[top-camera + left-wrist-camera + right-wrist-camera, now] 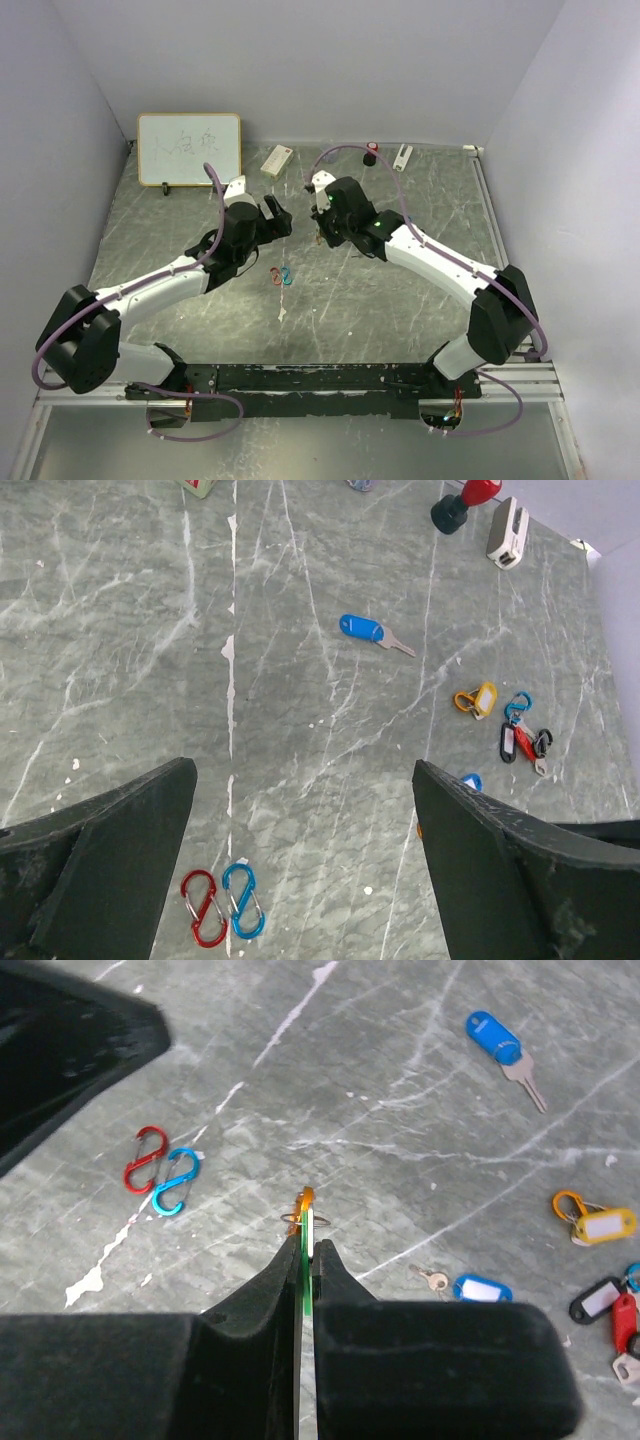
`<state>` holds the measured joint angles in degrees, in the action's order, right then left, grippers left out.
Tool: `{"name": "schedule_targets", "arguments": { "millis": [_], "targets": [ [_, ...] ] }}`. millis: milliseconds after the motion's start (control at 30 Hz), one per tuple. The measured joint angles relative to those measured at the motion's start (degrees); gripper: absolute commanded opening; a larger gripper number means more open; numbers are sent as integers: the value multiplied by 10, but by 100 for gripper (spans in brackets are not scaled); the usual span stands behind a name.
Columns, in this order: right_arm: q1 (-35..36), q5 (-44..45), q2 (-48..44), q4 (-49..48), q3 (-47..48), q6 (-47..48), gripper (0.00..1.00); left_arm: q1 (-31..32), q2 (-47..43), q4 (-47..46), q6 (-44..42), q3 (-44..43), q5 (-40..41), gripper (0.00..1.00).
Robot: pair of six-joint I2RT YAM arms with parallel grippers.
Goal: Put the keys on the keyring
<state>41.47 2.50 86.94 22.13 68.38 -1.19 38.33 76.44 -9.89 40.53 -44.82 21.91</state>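
Observation:
My right gripper (308,1245) is shut on a green key tag (304,1265), held edge-on above the table. An orange clip keyring (306,1203) sits at the tag's thin wire loop, just past the fingertips. My left gripper (302,780) hangs wide open with nothing between its fingers, facing the right gripper (322,235). Loose keys lie on the table. They include a blue-tagged key (362,629), a second blue-tagged key (480,1287), a yellow-tagged key on an orange clip (477,699), and black and red tags (522,744) by a blue clip.
A red clip (204,908) and a blue clip (244,900) lie side by side under my left gripper. At the back stand a whiteboard (189,149), a white box (276,159), a red-capped black object (465,502) and a white device (508,532).

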Motion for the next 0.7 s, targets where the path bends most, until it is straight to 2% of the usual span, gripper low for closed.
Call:
{"name": "schedule_targets", "arguments": {
  "millis": [200,533,700],
  "targets": [
    [-48,20,7,2,3,-33,0,0,-4,6,0,0,0,100],
    [-231,15,2,-43,-79,-91,0,0,-3,2,0,4,-17,98],
    [-297,-4,-8,-69,-125,-110,0,0,13,-1,0,4,-31,98]
  ]
}}
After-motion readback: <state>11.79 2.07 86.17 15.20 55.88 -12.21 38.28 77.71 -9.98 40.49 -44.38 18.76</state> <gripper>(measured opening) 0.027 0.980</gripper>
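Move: The right gripper holds the green-tagged key with its orange clip. The laid-down cluster of red and black tags lies about 23 cm to its right, 10 cm farther out and 14 cm lower. On the table too, from this hand: the blue tag with the small round key is 14 cm right and 6 cm out, the yellow tag 17 cm right and 14 cm out. From the left gripper the cluster is roughly 33 cm right, 7 cm ahead and 15 cm down. Keep the right gripper shut on the green-tagged key and swing it quickly about 19 cm to the right, towards the red and black cluster. Reach some 6 cm forward in the first half and sink about 6 cm, mostly in the second, while turning the hand clockwise by nearly 40 degrees until the fingers point straight ahead. ##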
